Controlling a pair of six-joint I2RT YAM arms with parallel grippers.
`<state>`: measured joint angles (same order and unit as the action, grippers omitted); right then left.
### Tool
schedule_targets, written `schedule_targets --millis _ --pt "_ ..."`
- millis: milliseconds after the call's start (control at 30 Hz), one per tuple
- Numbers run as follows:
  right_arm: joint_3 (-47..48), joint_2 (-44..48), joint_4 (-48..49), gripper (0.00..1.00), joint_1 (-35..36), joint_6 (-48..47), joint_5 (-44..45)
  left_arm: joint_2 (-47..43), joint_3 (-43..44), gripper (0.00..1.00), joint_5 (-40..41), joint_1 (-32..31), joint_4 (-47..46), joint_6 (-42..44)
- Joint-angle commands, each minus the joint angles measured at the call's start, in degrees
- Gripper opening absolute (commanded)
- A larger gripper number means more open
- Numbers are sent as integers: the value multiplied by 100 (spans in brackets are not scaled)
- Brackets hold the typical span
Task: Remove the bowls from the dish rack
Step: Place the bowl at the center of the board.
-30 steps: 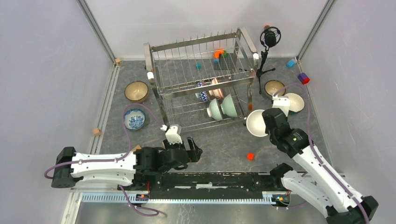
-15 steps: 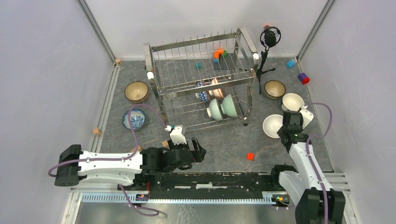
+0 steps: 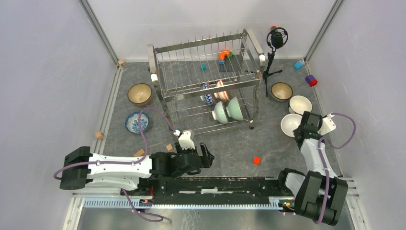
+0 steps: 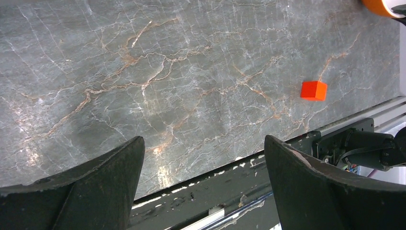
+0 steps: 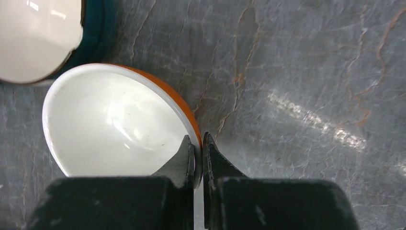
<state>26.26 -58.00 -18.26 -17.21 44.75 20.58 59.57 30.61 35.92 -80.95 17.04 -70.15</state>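
Note:
The steel dish rack stands at the back middle. On its lower tier lean a patterned bowl, a red-and-white bowl and two pale green bowls. My right gripper is shut on the rim of an orange bowl with a white inside, one finger inside and one outside. That bowl is low at the table's right side, beside a white bowl. My left gripper is open over bare table.
On the table sit a brown bowl, a blue-patterned bowl and another brown bowl. A black microphone tripod stands right of the rack. A red block lies near the front rail; small blocks are scattered about.
My right arm has carried the orange bowl from beside the rack rightwards, to just in front of the white bowl. My left arm has slid a little right, still open.

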Motion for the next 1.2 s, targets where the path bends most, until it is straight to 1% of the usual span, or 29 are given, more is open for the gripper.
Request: schedule_targets --millis 0,167,467,500,600,633,700,867,967,1133,1167 --pt "453 -176 61 0 -254 -96 288 99 -40 100 23 19 -364 245" --pt "472 -332 57 0 -464 -243 430 160 -116 100 -81 18 -420 205" --pt "493 -694 314 1 -660 -436 263 151 -224 100 -87 20 -471 157" --pt "507 -740 338 5 -669 -471 231 155 -222 100 -85 21 -472 153" --pt "475 -863 439 23 -669 -555 84 190 -216 100 -93 25 -465 144" --pt "460 -885 450 27 -669 -574 70 195 -215 100 -94 23 -466 140" --pt "413 -931 487 32 -669 -623 92 235 -190 100 -120 22 -450 139" --pt "336 -940 519 37 -669 -667 135 287 -152 100 -163 18 -387 72" --pt "383 -933 465 43 -669 -676 147 310 -140 100 -173 24 -377 57" --pt "441 -869 305 64 -669 -734 225 372 -88 100 -186 23 -395 85" --pt "464 -851 259 67 -663 -744 232 388 -72 100 -198 19 -410 110"
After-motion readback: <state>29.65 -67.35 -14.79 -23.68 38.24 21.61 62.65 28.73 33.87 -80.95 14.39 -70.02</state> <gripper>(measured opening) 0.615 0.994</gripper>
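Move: The right hand already grips the right, near rim of the white bowl, whose middle lies about 3 cm ahead, 4 cm left and 2 cm lower. The spot it is taken to is some 3 cm ahead, level sideways and 3 cm down. Next to that spot, the teal bowl sits roughly 13 cm ahead of the hand; the brown bowl is about 20 cm ahead and 9 cm left. From the left hand the spot is some 15 cm ahead and 43 cm right, 7 cm lower. Rightwards by about 4 cm, the right hand carries the white bowl in to the near side of the teal bowl, slowing as it goes. It then sinks roughly 1 cm, and as it does so the fingers spread to a bit over half open, letting go of the rim and ending astride it. Meanwhile the empty, open left hand lowers about 2 cm. ##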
